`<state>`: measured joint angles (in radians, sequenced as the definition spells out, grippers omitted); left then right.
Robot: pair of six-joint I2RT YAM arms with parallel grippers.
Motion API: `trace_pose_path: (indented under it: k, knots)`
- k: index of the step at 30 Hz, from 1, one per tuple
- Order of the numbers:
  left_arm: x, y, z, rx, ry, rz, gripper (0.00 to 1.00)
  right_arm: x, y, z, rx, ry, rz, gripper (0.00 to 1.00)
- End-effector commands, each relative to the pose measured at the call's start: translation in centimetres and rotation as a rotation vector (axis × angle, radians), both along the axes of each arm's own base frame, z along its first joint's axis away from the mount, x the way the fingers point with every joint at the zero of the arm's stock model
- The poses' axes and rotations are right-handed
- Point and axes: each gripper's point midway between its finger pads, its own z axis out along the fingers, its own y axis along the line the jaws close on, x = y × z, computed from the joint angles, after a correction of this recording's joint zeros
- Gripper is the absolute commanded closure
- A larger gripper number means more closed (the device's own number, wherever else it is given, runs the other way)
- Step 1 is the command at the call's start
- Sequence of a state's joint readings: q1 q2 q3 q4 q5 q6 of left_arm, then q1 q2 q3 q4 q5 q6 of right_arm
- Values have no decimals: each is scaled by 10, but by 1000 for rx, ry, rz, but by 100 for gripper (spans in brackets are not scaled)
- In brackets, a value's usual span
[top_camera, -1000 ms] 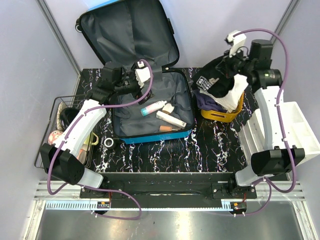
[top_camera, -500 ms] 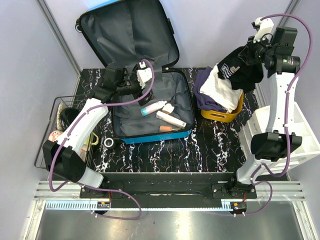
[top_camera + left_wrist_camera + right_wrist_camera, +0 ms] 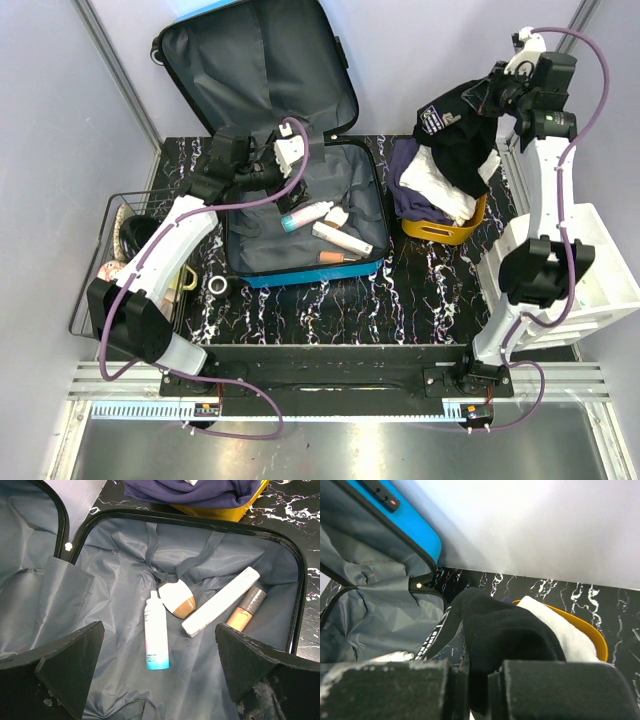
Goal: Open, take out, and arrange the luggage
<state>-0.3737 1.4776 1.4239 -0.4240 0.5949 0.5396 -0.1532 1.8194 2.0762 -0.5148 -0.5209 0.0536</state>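
The luggage (image 3: pixel 300 235) lies open on the table, its blue lid (image 3: pixel 260 70) leaning on the back wall. On the grey lining (image 3: pixel 115 605) lie a white bottle with a teal end (image 3: pixel 156 637), a round compact (image 3: pixel 176 599), a white tube (image 3: pixel 220 601) and a peach tube (image 3: pixel 245 611). My left gripper (image 3: pixel 293 160) (image 3: pixel 159 650) hovers open above them, holding nothing. My right gripper (image 3: pixel 492 95) (image 3: pixel 480 690) is raised high at the back right, shut on a black garment (image 3: pixel 455 125) (image 3: pixel 505 630). A white cloth (image 3: pixel 440 180) lies under that garment.
An orange bin (image 3: pixel 440 230) with purple clothing (image 3: pixel 410 195) stands right of the luggage, under the lifted garment. A black wire basket (image 3: pixel 100 270) with small items sits at the left. A white organiser (image 3: pixel 610 260) is at the right edge. A tape roll (image 3: pixel 217 286) lies near the luggage's front.
My right arm has moved the black garment toward the back right corner. The white cloth still lies in the bin below it. The left arm has barely moved.
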Motion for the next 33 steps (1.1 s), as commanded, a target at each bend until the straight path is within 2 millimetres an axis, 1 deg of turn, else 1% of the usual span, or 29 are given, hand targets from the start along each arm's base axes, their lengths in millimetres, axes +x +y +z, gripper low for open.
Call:
trace_pose_path:
  k: [1, 2, 3, 4, 5, 6, 7, 8, 9, 10, 11, 12, 13, 14, 15, 16, 17, 18, 19, 20, 21, 23, 24, 25, 26, 27, 28, 30, 33]
  knots:
    - [5, -2, -1, -13, 12, 9, 1, 29, 5, -7, 121, -37, 17, 100]
    - [7, 1, -3, -5, 15, 23, 1, 26, 5, -17, 151, -7, 21, 100]
    - [6, 1, -7, 2, 26, 27, 1, 14, 11, -48, 189, 69, 34, 100]
    - [6, 4, -13, 10, 36, 37, 1, 9, 14, -58, 231, 87, 33, 100]
    - [6, 6, -17, 20, 41, 48, 1, 1, 18, -73, 265, 124, 34, 100]
    - [5, 7, -20, 23, 48, 52, 1, -16, 24, -107, 308, 210, 31, 100]
    - [4, 8, -26, 28, 61, 55, 1, -23, 27, -119, 355, 252, 18, 100]
    - [4, 9, -28, 31, 67, 61, 1, -28, 27, -133, 372, 294, -1, 100]
    - [2, 9, -30, 32, 70, 61, 1, -37, 27, -153, 383, 349, -23, 100]
    - [2, 10, -31, 34, 74, 61, 1, -45, 27, -166, 377, 397, -41, 100]
    - [2, 10, -33, 36, 77, 65, 1, -48, 22, -169, 357, 407, -80, 91]
    - [2, 10, -33, 36, 78, 67, 1, -52, 19, -173, 350, 424, -98, 73]
    - [2, 10, -35, 38, 83, 69, 1, -58, 18, -177, 335, 448, -104, 69]
    - [3, 11, -37, 42, 88, 75, 1, -61, 15, -170, 318, 436, -125, 67]
    - [4, 11, -37, 42, 89, 79, 1, -63, 13, -163, 302, 425, -137, 3]
    - [5, 12, -38, 43, 96, 87, 1, -69, 11, -162, 274, 435, -138, 0]
    - [5, 12, -40, 43, 104, 90, 1, -73, 8, -152, 251, 420, -148, 0]
    - [5, 12, -39, 41, 107, 92, 1, -73, 6, -133, 228, 382, -147, 0]
    - [5, 13, -39, 37, 113, 97, 1, -81, 4, -129, 184, 390, -142, 0]
    - [5, 12, -40, 35, 118, 97, 1, -84, 0, -115, 151, 359, -156, 0]
    - [5, 13, -40, 32, 122, 99, 1, -85, -2, -95, 117, 315, -154, 0]
    - [5, 13, -42, 29, 134, 107, 1, -90, -10, -81, 26, 272, -153, 0]
    - [7, 14, -44, 29, 142, 114, 1, -88, -12, -66, -4, 231, -150, 0]
    - [7, 13, -45, 25, 151, 118, 1, -86, -13, -61, -52, 203, -131, 0]
    - [7, 13, -46, 25, 159, 118, 1, -80, -11, -64, -62, 204, -116, 0]
    - [9, 12, -47, 26, 164, 120, 1, -75, -9, -56, -98, 173, -86, 0]
    - [10, 12, -47, 27, 168, 116, 1, -70, -8, -58, -114, 171, -61, 0]
    - [12, 9, -47, 22, 203, 108, 1, -57, 7, -64, -92, 187, 17, 0]
    - [15, 5, -46, 5, 241, 119, 1, -42, 24, -99, -84, 286, 85, 0]
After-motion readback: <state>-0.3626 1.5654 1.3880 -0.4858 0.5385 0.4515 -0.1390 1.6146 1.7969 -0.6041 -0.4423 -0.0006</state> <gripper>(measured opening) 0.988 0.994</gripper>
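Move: The right hand, high up, still holds the black garment; the yellow basket it is meant for lies some 31 cm below, about 9 cm back and 7 cm to the left. The purple cloth in the basket is some 14 cm left and 8 cm back of this hand. Below the open left hand, about 24 cm, the spray bottle lies 6 cm right and 1 cm ahead; the white box is 13 cm right and 5 cm back of that hand. Down in a quick swoop of about 22 cm, drawing back some 5 cm and tipping its fingers down about 30 degrees, the right hand brings the black garment onto the basket, opens wide and lets go; it then backs a little more and climbs about 18 cm, levelling out again. Meanwhile the left hand, fingers open, sinks some 6 cm towards the spray bottle, tipping slightly down. ##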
